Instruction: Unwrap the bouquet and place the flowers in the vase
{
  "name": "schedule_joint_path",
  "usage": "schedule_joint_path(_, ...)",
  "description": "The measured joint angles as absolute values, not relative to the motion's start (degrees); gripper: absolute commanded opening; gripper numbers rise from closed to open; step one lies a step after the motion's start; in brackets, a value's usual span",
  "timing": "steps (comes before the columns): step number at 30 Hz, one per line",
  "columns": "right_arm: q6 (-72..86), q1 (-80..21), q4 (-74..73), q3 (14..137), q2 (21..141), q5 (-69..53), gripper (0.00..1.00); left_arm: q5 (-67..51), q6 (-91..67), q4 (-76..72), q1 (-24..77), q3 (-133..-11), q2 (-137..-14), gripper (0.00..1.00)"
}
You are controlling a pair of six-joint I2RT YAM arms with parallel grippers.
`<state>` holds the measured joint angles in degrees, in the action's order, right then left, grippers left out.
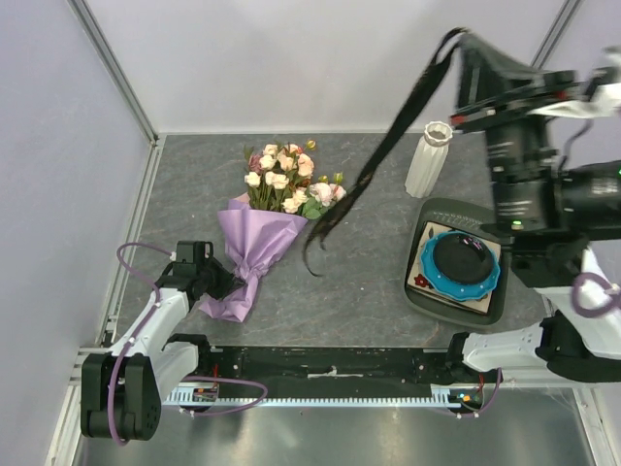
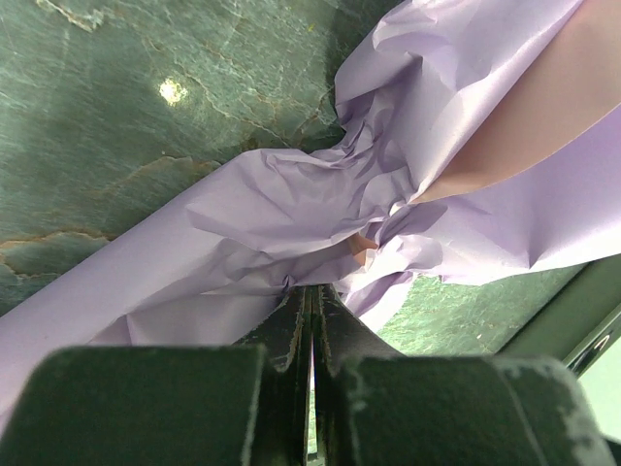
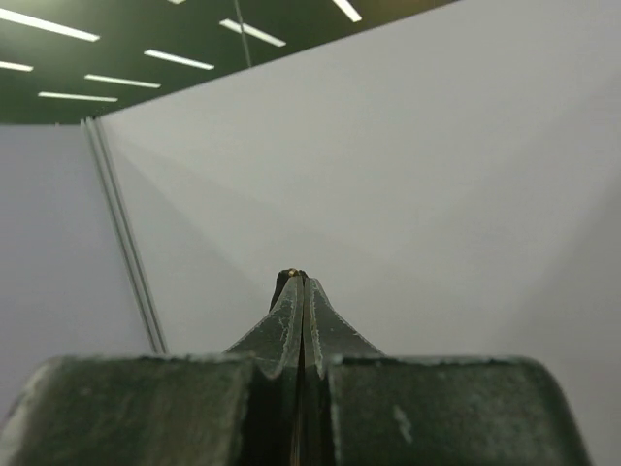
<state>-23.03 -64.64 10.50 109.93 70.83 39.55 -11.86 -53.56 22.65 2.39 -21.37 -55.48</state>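
The bouquet lies on the grey table, its flowers (image 1: 284,180) pointing to the far side and its lilac paper cone (image 1: 257,243) toward me. My left gripper (image 1: 228,284) is shut on the crumpled lilac paper (image 2: 291,214) at the cone's narrow end, and the left wrist view shows the jaws (image 2: 310,289) pressed together on a fold. My right gripper (image 1: 466,44) is raised high at the far right, shut on one end of the black ribbon (image 1: 388,146), which hangs down to the table beside the flowers. A dark tip of ribbon (image 3: 288,278) peeks past its closed jaws. The white ribbed vase (image 1: 428,158) stands upright at the far right.
A blue round dish with a black centre (image 1: 459,267) sits on a dark tray (image 1: 441,216) at the right, just in front of the vase. White walls with metal frame rails close in the table on the left, back and right.
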Motion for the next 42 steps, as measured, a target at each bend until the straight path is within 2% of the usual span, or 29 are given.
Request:
schedule_joint_path(4,-25.3,-64.6,11.2,113.1,69.2,39.9,0.0,-11.8,-53.6,22.7,2.4,-21.4,-55.5,0.02)
schedule_joint_path(7,-25.3,-64.6,12.4,109.5,66.2,40.5,0.0,-11.8,-53.5,23.1,2.4,-21.7,-55.4,0.02)
schedule_joint_path(15,-26.2,-64.2,18.4,76.7,61.1,50.1,0.0,-10.7,-51.5,28.3,2.4,-25.6,-51.4,0.02)
schedule_joint_path(19,-22.4,-63.5,16.7,60.5,60.6,55.2,0.0,-12.5,-49.2,29.9,2.3,-29.4,-48.9,0.04)
schedule_joint_path(23,-15.8,-61.5,12.7,52.0,57.6,58.9,0.0,-15.9,-46.7,29.9,2.3,-32.4,-47.6,0.09)
schedule_joint_path(28,-10.6,-58.5,10.8,57.5,56.1,56.8,0.0,-20.2,-44.9,29.4,2.3,-33.7,-47.2,0.16)
schedule_joint_path(31,-10.3,-58.5,10.5,69.4,60.9,52.7,0.0,-22.5,-44.5,29.1,2.3,-34.0,-47.1,0.23)
schedule_joint_path(35,-10.6,-58.5,8.6,88.4,68.5,46.5,0.0,-24.3,-44.2,28.9,2.3,-34.1,-45.2,0.37)
schedule_joint_path(38,-10.2,-58.7,6.6,98.5,71.4,42.8,0.0,-25.4,-44.0,28.6,2.3,-34.1,-42.5,0.4)
schedule_joint_path(42,-8.4,-58.7,4.9,104.1,71.0,38.5,0.0,-26.0,-44.0,28.5,2.3,-34.1,-41.1,0.4)
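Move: The left gripper's shut tips are at the gathered waist of the purple wrapping paper, whose middle lies about 5 cm ahead and 4 cm right; the flowers are some 23 cm ahead and 12 cm right. The right gripper, still holding the black ribbon high in the air, has the tray about 16 cm right and 4 cm ahead, the vase 20 cm ahead and 6 cm right, and the wrapping paper roughly 34 cm left and 5 cm ahead, all far below. Keep the black ribbon pinched in the right gripper and whip it: after a brief hitch right and slightly up, swing steeply down about 35 cm, tipping the fingers down, then back up nearly as far. Meanwhile lift the left gripper some 13 cm off the wrapping paper, drift slightly right, tilt the fingers up about 25 degrees and part them. ##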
